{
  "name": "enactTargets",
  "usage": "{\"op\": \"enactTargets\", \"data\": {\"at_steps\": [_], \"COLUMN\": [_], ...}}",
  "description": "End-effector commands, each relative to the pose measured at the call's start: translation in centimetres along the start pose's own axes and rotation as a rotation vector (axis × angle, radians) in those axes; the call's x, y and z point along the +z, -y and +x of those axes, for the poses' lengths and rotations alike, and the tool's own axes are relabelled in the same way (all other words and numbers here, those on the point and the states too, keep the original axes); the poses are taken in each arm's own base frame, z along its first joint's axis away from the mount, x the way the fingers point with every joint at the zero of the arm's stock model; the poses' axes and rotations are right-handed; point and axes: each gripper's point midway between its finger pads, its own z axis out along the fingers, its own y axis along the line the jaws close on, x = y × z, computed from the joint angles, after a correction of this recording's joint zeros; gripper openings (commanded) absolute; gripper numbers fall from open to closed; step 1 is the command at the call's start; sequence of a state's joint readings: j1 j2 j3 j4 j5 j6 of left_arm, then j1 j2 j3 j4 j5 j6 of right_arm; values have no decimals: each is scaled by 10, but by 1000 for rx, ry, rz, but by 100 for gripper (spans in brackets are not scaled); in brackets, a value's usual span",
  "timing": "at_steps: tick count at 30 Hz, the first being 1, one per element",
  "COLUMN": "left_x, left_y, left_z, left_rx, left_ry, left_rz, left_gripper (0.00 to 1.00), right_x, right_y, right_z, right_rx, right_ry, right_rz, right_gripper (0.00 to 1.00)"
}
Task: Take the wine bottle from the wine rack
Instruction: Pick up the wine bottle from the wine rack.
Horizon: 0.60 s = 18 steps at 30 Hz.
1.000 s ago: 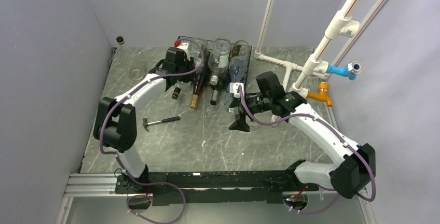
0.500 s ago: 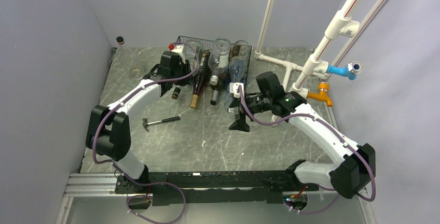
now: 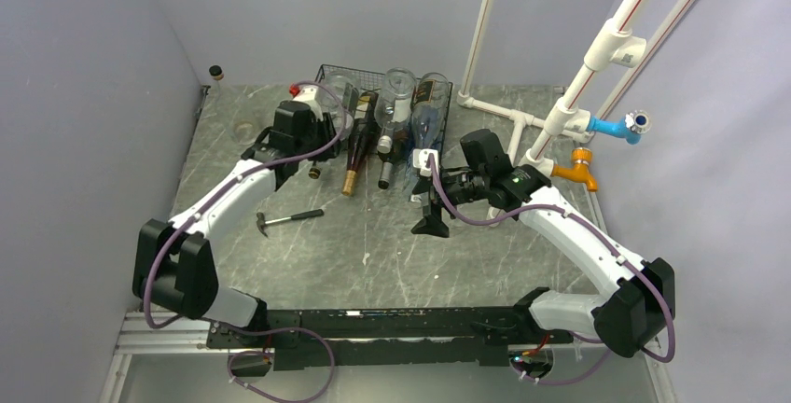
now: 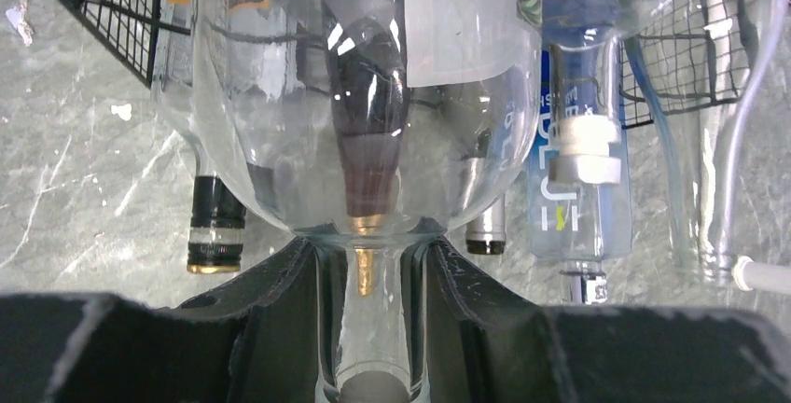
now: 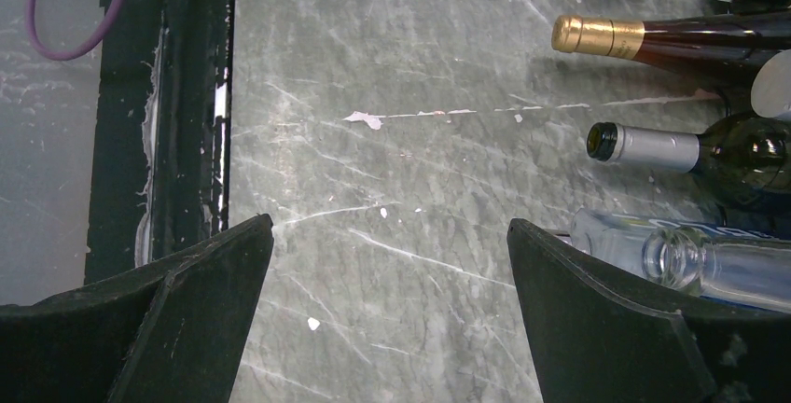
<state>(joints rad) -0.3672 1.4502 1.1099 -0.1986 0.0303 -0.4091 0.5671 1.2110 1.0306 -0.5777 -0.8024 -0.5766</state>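
The black wire wine rack (image 3: 359,69) (image 4: 112,2) stands at the back of the table, with several bottles lying in it, necks toward me. My left gripper (image 3: 300,132) (image 4: 371,254) is shut on the neck of a clear glass wine bottle (image 3: 328,103) (image 4: 373,95) at the rack's left end, and the bottle's round shoulder fills the left wrist view. My right gripper (image 3: 431,218) (image 5: 387,226) hangs open over bare table in front of the rack's right end, nothing between its fingers.
A gold-foiled dark bottle (image 3: 354,156) (image 5: 653,39), a silver-capped one (image 3: 385,165) (image 5: 690,146) and a clear one (image 5: 718,263) point out of the rack. A small hammer (image 3: 289,218) lies front left. White pipes (image 3: 560,114) with blue and orange taps stand at the right.
My left arm has moved a little leftward and up, carrying the clear bottle by its neck over the rack's left end. The right arm has stayed still.
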Motion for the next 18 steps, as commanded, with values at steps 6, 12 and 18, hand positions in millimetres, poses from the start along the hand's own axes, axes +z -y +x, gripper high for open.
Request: {"op": "enactTargets", "data": {"at_steps": [6,12,18], "left_x": [-79,-105,-132], "left_y": [51,50,59], "left_z": [-86,-64,-40], "left_rx": [6,33,47], "left_ry": [356,308,243], "left_rz": [220,241,324], "left_gripper": [0,0,0], "right_x": [0,0,1], "right_y": [0,-2,-8], "right_z": [-9,-9,-8], "right_rx": [-51,-55,-64], "right_ry": [32,36,45], "right_rz": [-3,-13,-42], "right_gripper": [100,100,100]}}
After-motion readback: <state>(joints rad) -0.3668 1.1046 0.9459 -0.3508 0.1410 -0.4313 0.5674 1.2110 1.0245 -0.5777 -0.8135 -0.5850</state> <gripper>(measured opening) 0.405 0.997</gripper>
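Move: The left hand already has the clear wine bottle by the neck, its body pointing ahead over the rack. The clear table in front of the rack lies about 10 cm back, 2 cm left and 17 cm below, with the hammer 10 cm back and 8 cm left. In the rack, the black-necked bottle lies 4 cm ahead and 2 cm left, the gold-necked one 5 cm ahead and 8 cm right, both about 12 cm lower. From the idle right hand that clear table is about 9 cm ahead and 26 cm left, 18 cm down. Keeping its pinch on the neck, the left hand draws the clear bottle back from the rack towards its own base, about 8.5 cm, gathering speed and passing out over the open table towards the hammer. It climbs steadily by some 3 cm as it comes, with a slight wrist turn of about 5 degrees clockwise and its left side dipping a little, fingers unchanged. ##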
